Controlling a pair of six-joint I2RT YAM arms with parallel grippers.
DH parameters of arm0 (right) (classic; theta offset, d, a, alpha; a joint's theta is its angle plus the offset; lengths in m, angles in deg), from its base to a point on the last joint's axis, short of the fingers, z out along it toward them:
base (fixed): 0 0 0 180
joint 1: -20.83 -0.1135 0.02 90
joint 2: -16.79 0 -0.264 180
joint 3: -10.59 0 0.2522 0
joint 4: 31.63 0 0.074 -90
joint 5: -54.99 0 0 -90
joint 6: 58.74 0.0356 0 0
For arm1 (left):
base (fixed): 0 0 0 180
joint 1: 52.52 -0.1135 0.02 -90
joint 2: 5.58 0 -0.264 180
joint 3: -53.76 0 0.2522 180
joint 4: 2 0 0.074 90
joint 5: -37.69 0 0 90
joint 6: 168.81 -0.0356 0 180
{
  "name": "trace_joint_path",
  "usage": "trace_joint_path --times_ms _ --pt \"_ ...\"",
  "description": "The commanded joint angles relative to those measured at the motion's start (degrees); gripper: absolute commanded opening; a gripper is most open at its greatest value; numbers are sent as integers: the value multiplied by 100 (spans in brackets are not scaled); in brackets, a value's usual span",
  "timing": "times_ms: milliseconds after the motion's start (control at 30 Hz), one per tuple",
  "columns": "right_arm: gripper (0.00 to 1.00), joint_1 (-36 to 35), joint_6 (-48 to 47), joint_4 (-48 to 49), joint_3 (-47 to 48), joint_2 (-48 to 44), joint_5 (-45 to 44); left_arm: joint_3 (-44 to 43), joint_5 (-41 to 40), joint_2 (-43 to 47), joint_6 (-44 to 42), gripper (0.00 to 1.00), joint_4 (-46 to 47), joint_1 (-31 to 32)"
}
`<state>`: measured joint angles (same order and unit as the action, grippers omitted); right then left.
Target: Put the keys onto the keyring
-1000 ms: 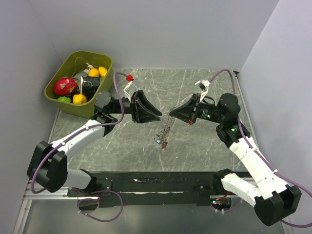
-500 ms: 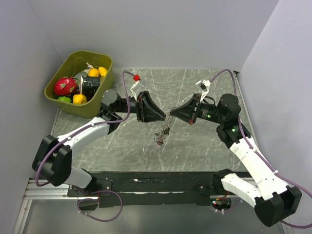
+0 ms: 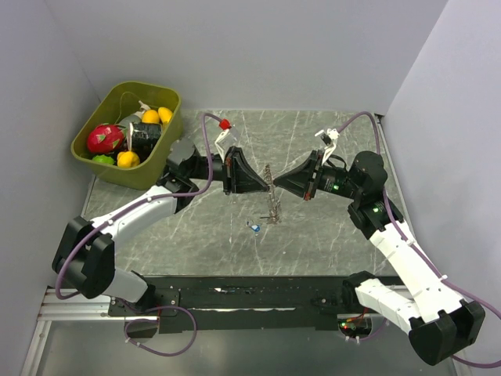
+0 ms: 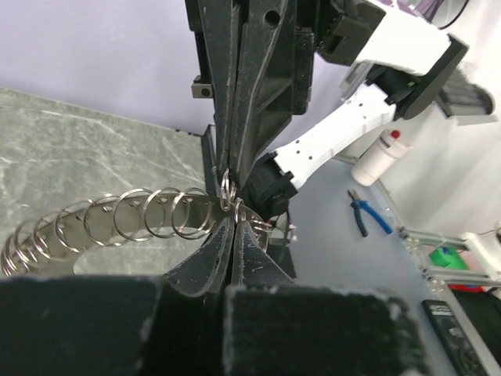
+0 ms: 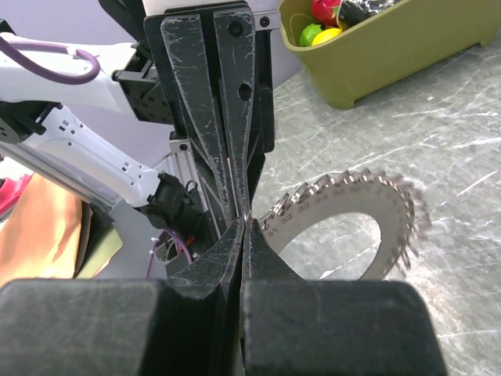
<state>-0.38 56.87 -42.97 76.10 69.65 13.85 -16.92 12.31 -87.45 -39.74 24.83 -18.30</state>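
Note:
The keyring (image 3: pixel 271 200) hangs upright above the middle of the table, pinched from both sides. My left gripper (image 3: pixel 264 185) is shut on its rim from the left and my right gripper (image 3: pixel 276 183) is shut on it from the right, tips almost meeting. In the left wrist view the left gripper (image 4: pixel 232 217) clamps the keyring (image 4: pixel 117 223), whose small silvery loops fan leftward. In the right wrist view the right gripper (image 5: pixel 245 223) clamps the toothed keyring (image 5: pixel 356 207). One blue-headed key (image 3: pixel 256 227) lies alone on the table below. The other keys are too small to make out.
An olive bin (image 3: pixel 125 84) of toy fruit and a dark cup stands at the table's back left, also seen as the bin (image 5: pixel 391 55) in the right wrist view. Grey walls close in on the left, back and right.
My left gripper has moved right and shut on the keyring. The ring has swung up from hanging low to upright between both grippers. The blue-headed key now lies apart on the table.

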Motion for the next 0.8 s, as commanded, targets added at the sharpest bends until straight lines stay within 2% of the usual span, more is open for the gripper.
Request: trace_joint_path --times_ms 0,67,100,200,300,333,400,433,500,533,633,767 --pt "0 12 -38 365 73 -162 -131 -345 -72 162 -933 1 -910 59" --pt "0 12 -38 295 81 -127 -175 -468 -212 285 -1373 1 -1385 85" --pt "0 21 -29 277 73 -110 -175 -608 -396 381 -1959 1 -2067 129" --pt "0 21 -29 137 99 -22 -245 -819 -782 557 -2997 1 -2862 234" --pt "7 12 -47 -91 186 136 -307 -838 -1003 759 -3544 1 -3347 287" --pt "17 21 -38 -118 213 198 -281 -803 -1126 821 -3581 1 -3339 287" --pt "32 12 -38 -127 204 225 -281 -689 -1180 970 -3625 1 -3260 287" --pt "46 21 -29 -101 178 207 -298 -662 -1197 1005 -3608 1 -3208 287" --pt "58 21 -91 -92 143 137 -368 -601 -1171 1085 -3643 1 -3128 287" --pt "67 21 -134 -127 134 41 -438 -600 -1136 1102 -3669 1 -3128 287" --pt "78 21 -389 12 38 -179 -317 -635 -1092 1138 -3827 1 -3251 287" --pt "82 29 -635 653 -208 -478 296 -758 -1004 1155 -4240 1 -3567 287"
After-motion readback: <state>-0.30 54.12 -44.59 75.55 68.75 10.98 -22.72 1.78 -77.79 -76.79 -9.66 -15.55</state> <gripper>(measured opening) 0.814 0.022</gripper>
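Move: The keyring is already in both my hands, my two sets of shut fingertips meeting at its rim. From my right hand its middle lies about 3 cm ahead, 1 cm left and some 3 cm below; from my left hand, about 3 cm ahead, 2 cm right and 3 cm below. A blue key lies on the table about 30 cm below, roughly level with my right hand and 4 cm to its left. I hand the keyring over: my left hand keeps its pinch on a wire loop and rolls about 20 degrees around its fingers' line, barely travelling and ending about 1 cm left. My right hand dips about 2 cm while easing forward, opens its fingers wide to let go, then comes most of the way back up and partly back. ##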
